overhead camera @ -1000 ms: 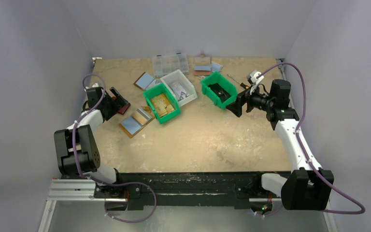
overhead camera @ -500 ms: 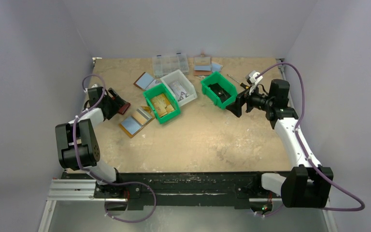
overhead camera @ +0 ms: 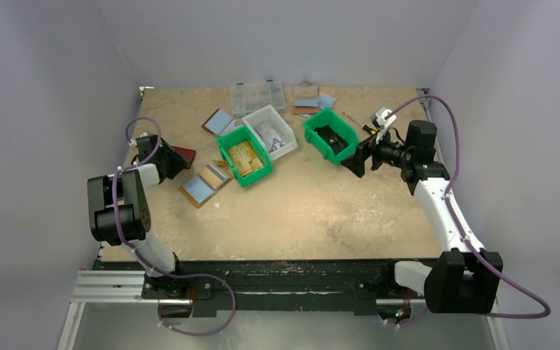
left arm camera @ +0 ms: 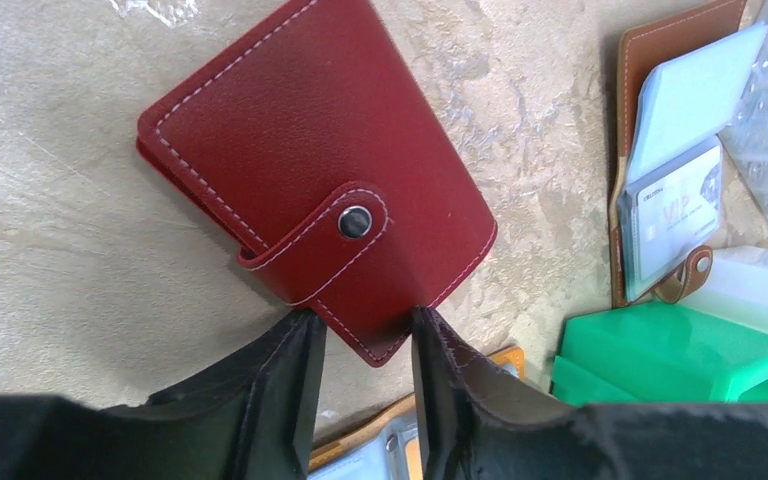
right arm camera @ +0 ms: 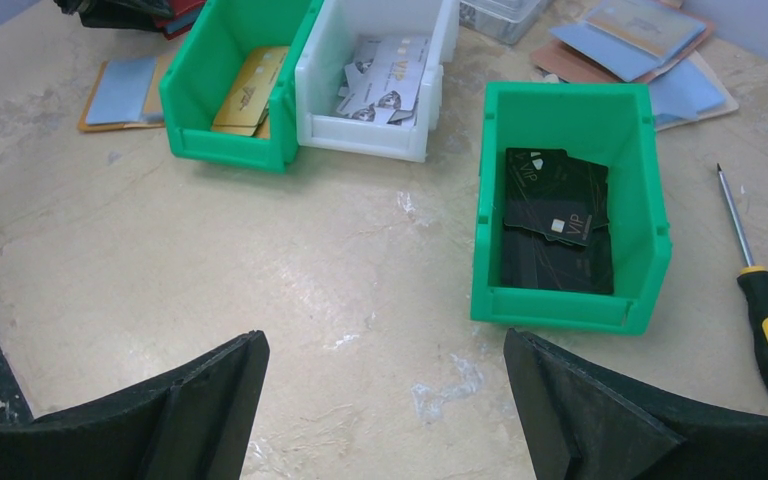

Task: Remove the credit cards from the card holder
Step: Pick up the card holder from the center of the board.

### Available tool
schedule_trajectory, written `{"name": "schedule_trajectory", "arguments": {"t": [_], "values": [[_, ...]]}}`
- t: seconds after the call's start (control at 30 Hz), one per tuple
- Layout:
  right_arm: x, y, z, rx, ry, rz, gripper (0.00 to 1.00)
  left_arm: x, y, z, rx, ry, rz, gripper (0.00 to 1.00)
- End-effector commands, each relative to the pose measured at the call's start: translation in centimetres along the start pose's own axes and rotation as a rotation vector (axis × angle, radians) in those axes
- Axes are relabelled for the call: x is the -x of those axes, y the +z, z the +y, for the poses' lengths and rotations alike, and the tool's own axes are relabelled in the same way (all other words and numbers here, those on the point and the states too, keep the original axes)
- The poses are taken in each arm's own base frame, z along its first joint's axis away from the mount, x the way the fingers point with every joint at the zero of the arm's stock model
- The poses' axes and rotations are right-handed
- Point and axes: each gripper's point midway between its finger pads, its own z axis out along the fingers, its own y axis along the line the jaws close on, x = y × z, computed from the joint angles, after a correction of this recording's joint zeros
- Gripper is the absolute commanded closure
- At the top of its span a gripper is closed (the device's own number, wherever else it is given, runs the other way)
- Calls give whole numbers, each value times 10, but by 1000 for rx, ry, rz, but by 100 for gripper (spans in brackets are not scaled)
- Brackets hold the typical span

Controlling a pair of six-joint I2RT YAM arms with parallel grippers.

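Observation:
The card holder (left arm camera: pixel 300 150) is a dark red wallet with white stitching, lying closed on the table with its tab snapped. It shows at the far left in the top view (overhead camera: pixel 183 154). My left gripper (left arm camera: pixel 365 330) has its jaws narrowed onto the holder's near corner. One fingertip (left arm camera: pixel 305 330) touches the tab edge and the other presses the opposite edge. The credit cards are hidden inside the closed holder. My right gripper (right arm camera: pixel 385 340) hangs wide open over bare table beside a green bin, with nothing between its fingers (overhead camera: pixel 355 162).
A green bin (overhead camera: pixel 243 155) holds gold cards, a white bin (right arm camera: pixel 380 85) holds grey VIP cards, and another green bin (right arm camera: pixel 565 215) holds black cards. Open tan-rimmed bifolds (left arm camera: pixel 675 150) (overhead camera: pixel 203 186) lie near the holder. A screwdriver (right arm camera: pixel 765 300) lies at the right.
The left gripper's jaws have narrowed from wide open onto the holder's corner, and the left arm's elbow has risen and shifted right. The right arm has not moved.

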Motion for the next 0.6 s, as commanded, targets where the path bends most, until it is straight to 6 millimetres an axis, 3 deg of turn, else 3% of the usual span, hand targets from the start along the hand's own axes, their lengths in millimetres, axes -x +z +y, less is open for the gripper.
{"name": "schedule_trajectory", "arguments": {"t": [0.0, 0.33, 0.57], "values": [[2, -1, 0, -1, -24, -9, 1, 8, 4, 6, 12, -26, -49, 68], [1, -1, 0, 0, -23, -8, 1, 33, -20, -5, -10, 32, -147, 100], [0, -1, 0, -1, -22, -6, 1, 46, -56, -30, -92, 156, -184, 100]]}}
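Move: Just at the left hand's fingertips, the red card holder lies flat, its middle about 3 cm ahead, 3 cm left and 1 cm lower, with its near right corner between the half-open fingers. An open card holder lies some 6 cm back and 6 cm right. The green bin of gold cards stands about 19 cm right and 3 cm ahead. From the right hand, the red card holder is roughly 55 cm left, 11 cm ahead and 19 cm lower. Closing its half-open fingers until nearly shut, the left hand pinches the near right corner of the red card holder down by the board, drifting barely 1 cm left meanwhile. It then lifts about 3.5 cm with the corner held, the fingertips tipping up some 5 degrees. ##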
